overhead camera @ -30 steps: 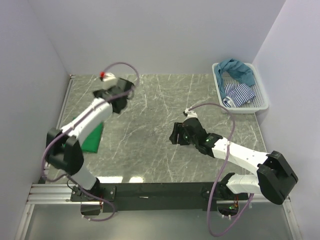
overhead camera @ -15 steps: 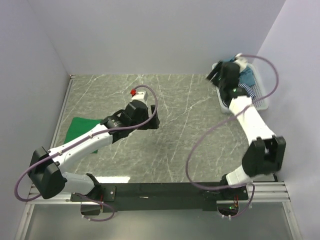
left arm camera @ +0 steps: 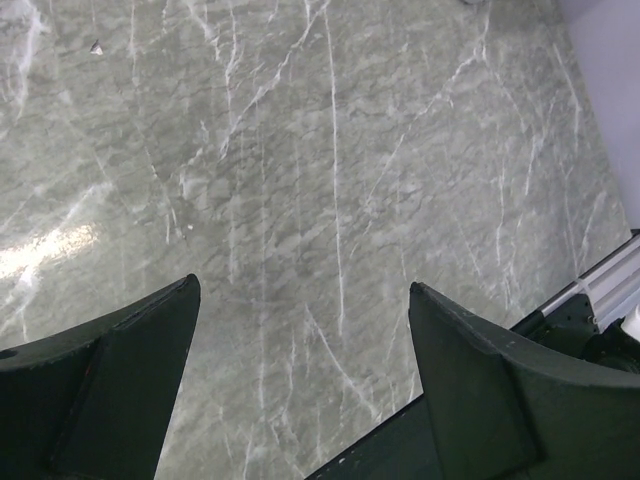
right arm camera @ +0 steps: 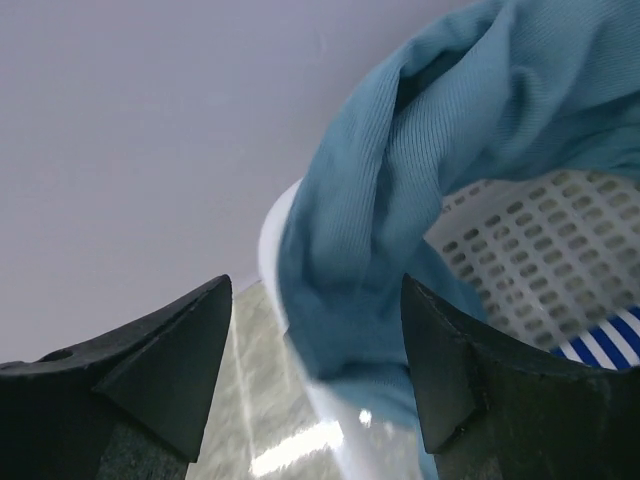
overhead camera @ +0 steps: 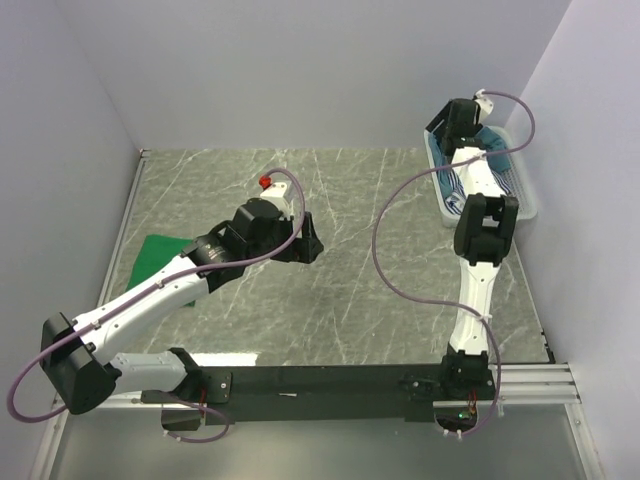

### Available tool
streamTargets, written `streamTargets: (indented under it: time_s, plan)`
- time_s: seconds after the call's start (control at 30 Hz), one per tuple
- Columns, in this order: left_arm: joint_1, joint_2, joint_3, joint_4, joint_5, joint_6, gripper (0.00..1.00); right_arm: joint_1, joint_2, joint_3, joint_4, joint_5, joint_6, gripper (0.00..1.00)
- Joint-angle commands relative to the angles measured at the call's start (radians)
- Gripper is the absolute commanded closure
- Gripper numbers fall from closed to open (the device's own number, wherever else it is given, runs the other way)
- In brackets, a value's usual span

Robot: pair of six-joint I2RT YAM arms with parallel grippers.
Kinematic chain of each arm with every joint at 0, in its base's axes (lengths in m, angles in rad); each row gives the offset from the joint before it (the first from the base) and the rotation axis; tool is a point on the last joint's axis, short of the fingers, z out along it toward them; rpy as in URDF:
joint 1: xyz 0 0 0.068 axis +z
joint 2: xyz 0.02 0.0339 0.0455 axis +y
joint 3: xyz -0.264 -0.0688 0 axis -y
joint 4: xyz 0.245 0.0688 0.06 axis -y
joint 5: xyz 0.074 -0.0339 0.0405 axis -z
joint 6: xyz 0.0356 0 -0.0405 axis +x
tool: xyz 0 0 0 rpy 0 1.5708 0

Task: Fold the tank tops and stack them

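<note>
The green tank top (overhead camera: pixel 158 256) lies flat at the left of the table. My left gripper (overhead camera: pixel 308 246) hovers to its right over the bare middle of the table (left arm camera: pixel 330 150), open (left arm camera: pixel 302 286) with nothing between its fingers. The teal-blue tank top (right arm camera: pixel 400 190) drapes over the rim of the white mesh basket (right arm camera: pixel 540 250), and the striped tank top (right arm camera: pixel 600 345) lies inside. My right gripper (right arm camera: pixel 315 290) stands open just in front of the teal fabric, a finger on each side. From above it (overhead camera: pixel 447 125) sits at the basket's back-left corner.
The basket (overhead camera: pixel 527 196) stands at the back right, close to the right wall. White walls close in the table on three sides. A black rail (left arm camera: pixel 600 330) with the arm bases runs along the near edge.
My right arm swung from the middle of the table up to the basket, its jaws widening. The left arm moved from the back left to the table's middle.
</note>
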Motion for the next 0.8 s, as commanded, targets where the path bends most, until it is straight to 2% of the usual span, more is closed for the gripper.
streamTargets:
  time_s: [0.0, 0.1, 0.2, 0.23, 0.27, 0.3, 0.33, 0.37, 0.53, 0.77]
  plan:
    - [0.015, -0.03, 0.001, -0.021, 0.024, 0.037, 0.09, -0.002, 0.042, 0.118, 0.016, -0.003, 0.021, 0.26]
    - [0.034, -0.041, -0.016, -0.016, 0.038, 0.039, 0.09, -0.002, 0.02, 0.057, 0.068, 0.006, 0.065, 0.33]
    - [0.049, -0.044, -0.034, -0.01, 0.046, 0.04, 0.09, -0.002, -0.007, -0.034, 0.11, 0.008, 0.081, 0.48]
    - [0.052, -0.044, -0.037, -0.01, 0.047, 0.04, 0.09, -0.002, -0.006, -0.036, 0.11, 0.016, 0.079, 0.62]
    - [0.06, -0.044, -0.044, -0.011, 0.049, 0.037, 0.09, -0.002, -0.007, -0.033, 0.09, 0.026, 0.082, 0.71]
    - [0.063, -0.044, -0.045, -0.007, 0.053, 0.035, 0.09, -0.002, -0.01, -0.033, 0.084, 0.032, 0.084, 0.89]
    - [0.066, -0.046, -0.05, -0.004, 0.057, 0.034, 0.09, -0.005, -0.015, -0.036, 0.079, 0.04, 0.084, 0.97]
    - [0.067, -0.047, -0.05, -0.002, 0.055, 0.032, 0.09, -0.006, -0.032, -0.039, 0.071, 0.043, 0.084, 1.0]
    - [0.069, -0.062, -0.054, 0.008, 0.054, 0.025, 0.09, -0.006, -0.156, -0.109, 0.096, 0.074, 0.062, 1.0]
    - [0.072, -0.118, -0.093, 0.068, 0.07, -0.015, 0.09, 0.016, -0.476, -0.265, 0.166, 0.105, 0.006, 1.0]
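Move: The blue tank top lies bunched in the white basket under my open right hand. Its middle is about 7 cm to the right, 2 cm back and 6 cm below, with a fold near the basket's far left corner almost straight beneath my fingers. The striped tank top is some 10 cm right, 13 cm back and 10 cm down. From my left hand the blue top is about 38 cm ahead, 41 cm right and 11 cm below. I sink my right hand about 4 cm into the fold of the blue top by the basket's far left corner, closing the fingers fully to pinch it. With the cloth gripped I lift faster and faster, some 11 cm up from the lowest point, drawing back about 5 cm towards my base. My open left hand only drifts a couple of centimetres left, over bare table. ##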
